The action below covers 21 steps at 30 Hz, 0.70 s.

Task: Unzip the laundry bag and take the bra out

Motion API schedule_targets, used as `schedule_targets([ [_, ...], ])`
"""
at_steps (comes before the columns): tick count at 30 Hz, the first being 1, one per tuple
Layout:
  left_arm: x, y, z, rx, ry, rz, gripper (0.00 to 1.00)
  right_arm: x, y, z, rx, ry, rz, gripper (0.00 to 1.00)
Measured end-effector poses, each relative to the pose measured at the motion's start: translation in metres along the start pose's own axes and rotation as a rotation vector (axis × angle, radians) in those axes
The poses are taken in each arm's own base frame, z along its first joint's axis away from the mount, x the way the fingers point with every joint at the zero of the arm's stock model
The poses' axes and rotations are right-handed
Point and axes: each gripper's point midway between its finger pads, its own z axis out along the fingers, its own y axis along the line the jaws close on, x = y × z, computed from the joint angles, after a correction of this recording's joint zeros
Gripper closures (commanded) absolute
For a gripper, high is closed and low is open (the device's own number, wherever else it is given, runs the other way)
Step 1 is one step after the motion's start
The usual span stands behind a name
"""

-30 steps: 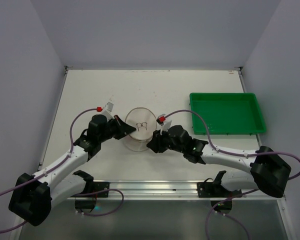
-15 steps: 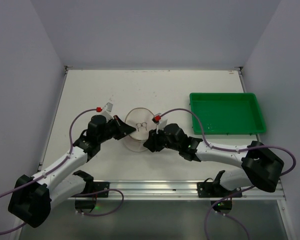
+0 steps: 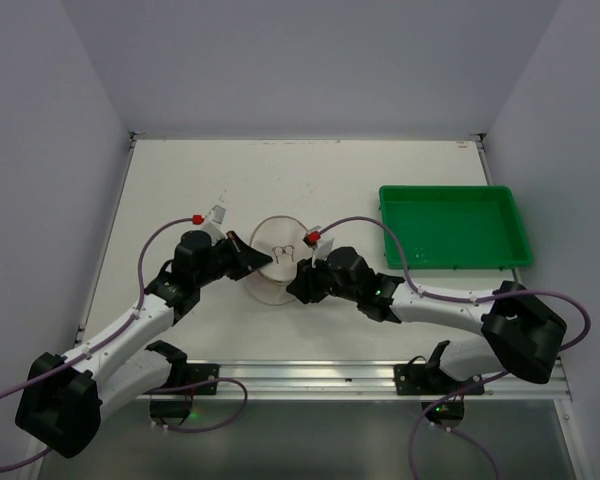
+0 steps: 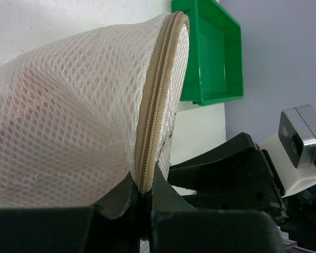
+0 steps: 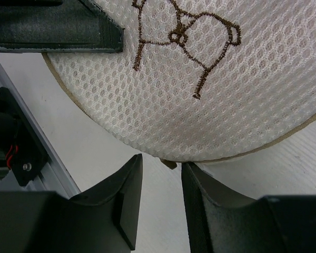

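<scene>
The laundry bag (image 3: 277, 258) is a round white mesh pouch with a beige zip rim, tilted up on the table between my two grippers. My left gripper (image 3: 252, 260) is shut on the zip rim (image 4: 152, 126) at the bag's left edge. My right gripper (image 3: 298, 283) is open at the bag's lower right edge; a small beige zip tab (image 5: 168, 164) hangs between its fingers, not gripped. The bra sketch (image 5: 184, 37) on the bag's flat face (image 5: 200, 95) shows at the top of the right wrist view. The bra itself is hidden inside.
A green rectangular tray (image 3: 454, 227) stands at the right of the table; it also shows in the left wrist view (image 4: 210, 52). A metal rail (image 3: 310, 375) runs along the near edge by the arm bases.
My right gripper has moved left and closer to the bag's lower edge. The bag has stayed in about the same place. My left gripper keeps its hold on the rim.
</scene>
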Motion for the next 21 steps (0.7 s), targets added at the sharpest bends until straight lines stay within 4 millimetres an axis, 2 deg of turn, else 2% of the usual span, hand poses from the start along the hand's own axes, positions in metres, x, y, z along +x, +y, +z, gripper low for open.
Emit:
schedule_targets([
  [4,0.000,-0.001,0.000,0.002,0.002,-0.005,1.00,0.000,0.000,0.001,-0.004,0.002,-0.012,0.73],
  [8,0.001,-0.001,0.000,0.003,0.004,-0.006,1.00,0.001,-0.001,0.002,-0.004,0.005,-0.026,0.98],
  [14,0.002,0.001,0.000,-0.002,0.007,-0.002,1.00,0.001,-0.002,-0.003,0.000,-0.006,-0.032,1.00],
  [21,0.007,0.017,-0.002,-0.066,0.030,0.031,1.00,0.002,-0.011,-0.031,0.038,-0.039,-0.042,1.00],
])
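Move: The zip pull on the laundry bag's near edge hangs just between the right hand's parted fingertips, about 1 cm to its left and level fore and aft. The lid's embroidered bra sign is roughly 7 cm farther out, 2 cm left and slightly higher than this hand; the mesh body sits about 3 cm ahead, 5 cm left and 5 cm below. From the left hand, still gripping the zipped rim, the pull is some 5 cm back, 4 cm right and 3 cm lower. The zip pull is pinched as the right fingers close from part-open to shut, with the hand almost still. That hand then draws the pull to the right by about 3 cm, slightly back and up, away from the left hand. The left fingers keep their grip on the rim while that hand sinks nearly 2 cm late on. ##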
